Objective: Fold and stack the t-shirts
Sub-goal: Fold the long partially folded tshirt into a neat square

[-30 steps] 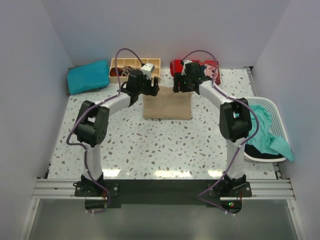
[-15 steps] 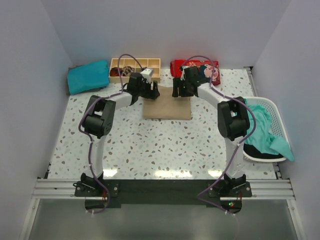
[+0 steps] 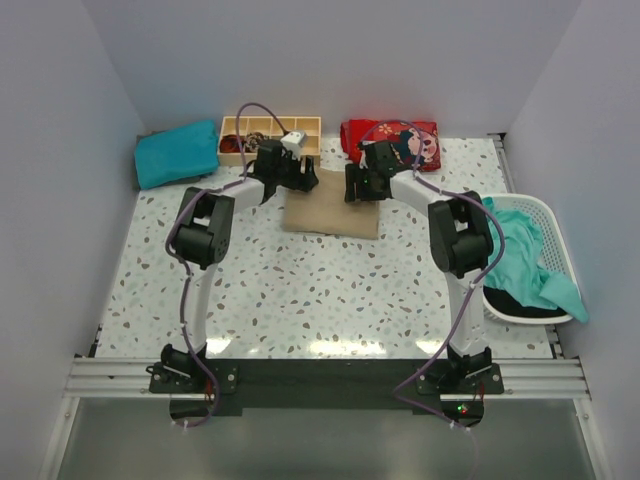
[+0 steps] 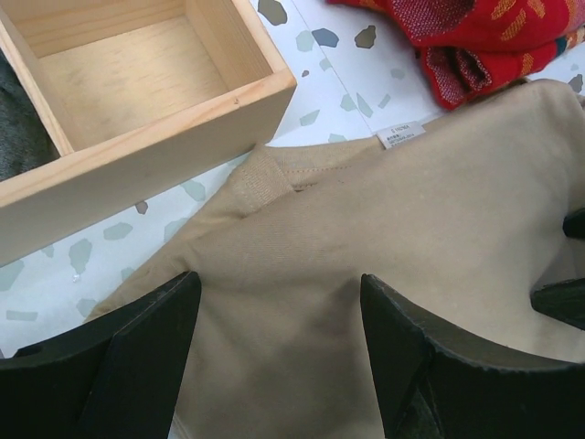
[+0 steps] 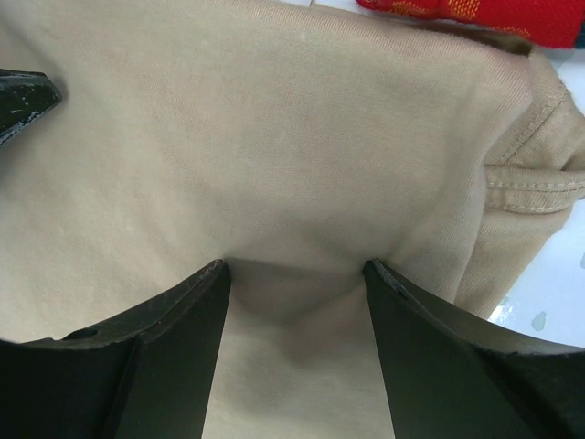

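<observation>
A tan t-shirt (image 3: 330, 212) lies folded into a rectangle at the back middle of the table. My left gripper (image 3: 303, 180) stands open over its far left corner, and its fingertips rest on the cloth (image 4: 439, 210) near the collar. In the left wrist view the left gripper (image 4: 279, 283) has only flat cloth between its jaws. My right gripper (image 3: 353, 185) is open at the far right corner. The right gripper (image 5: 294, 267) presses a shallow dent into the tan cloth (image 5: 274, 137). A folded teal t-shirt (image 3: 177, 153) sits at the back left. Another teal t-shirt (image 3: 530, 260) hangs out of the basket.
A wooden compartment box (image 3: 270, 130) stands just behind the left gripper, and its corner (image 4: 137, 119) is close to the shirt's collar. A red patterned cloth (image 3: 400, 135) lies behind the right gripper. A white basket (image 3: 555, 215) stands at the right edge. Walls enclose three sides.
Both arms have moved down towards the table. The grippers stay open at the tan shirt's far edge, and the shirt has skewed slightly.
</observation>
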`<act>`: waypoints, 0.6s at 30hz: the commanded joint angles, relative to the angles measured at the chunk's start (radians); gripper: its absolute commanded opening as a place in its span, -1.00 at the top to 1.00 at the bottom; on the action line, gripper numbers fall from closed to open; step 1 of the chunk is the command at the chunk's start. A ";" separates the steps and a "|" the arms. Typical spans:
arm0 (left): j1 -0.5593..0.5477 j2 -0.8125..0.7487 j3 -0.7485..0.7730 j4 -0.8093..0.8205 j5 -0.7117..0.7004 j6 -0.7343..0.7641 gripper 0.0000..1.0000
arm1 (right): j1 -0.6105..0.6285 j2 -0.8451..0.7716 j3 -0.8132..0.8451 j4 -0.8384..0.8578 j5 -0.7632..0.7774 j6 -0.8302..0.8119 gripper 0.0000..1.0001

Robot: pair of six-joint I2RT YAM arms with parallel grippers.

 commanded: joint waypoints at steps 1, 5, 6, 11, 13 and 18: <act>0.034 0.007 0.019 0.016 -0.001 0.038 -0.52 | -0.002 0.015 -0.028 -0.044 0.065 -0.002 -0.31; 0.035 -0.051 -0.015 0.050 0.027 0.032 -0.53 | -0.004 -0.037 -0.045 0.006 0.035 -0.041 -0.31; 0.035 -0.089 -0.024 0.061 0.031 0.029 -0.53 | -0.002 -0.060 -0.063 0.021 0.023 -0.045 -0.31; 0.035 -0.229 -0.078 0.093 0.005 0.012 -0.56 | -0.002 -0.209 -0.101 0.075 0.024 -0.053 -0.35; 0.035 -0.295 -0.115 0.092 -0.034 0.003 -0.58 | -0.002 -0.238 -0.109 0.062 0.039 -0.056 -0.36; 0.035 -0.414 -0.251 0.084 -0.117 -0.050 -0.61 | -0.004 -0.281 -0.150 0.032 0.094 -0.038 -0.38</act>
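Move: The folded tan t-shirt lies right under both my hands. Its middle is about 6 cm back and 4 cm right of my left hand, and about 4 cm back and 4 cm left of my right, some 2 cm below each. The wooden tray stands roughly 9 cm ahead and 8 cm left of my left hand; the red cloth is about 10 cm ahead and 8 cm right of my right hand. I lift both hands off the folded t-shirt with the fingers still apart, slowly at first and then quickly. My left hand rises about 10 cm, easing left, its fingers tilting up some 10 degrees; my right rises about 6 cm, drawing slightly back. ##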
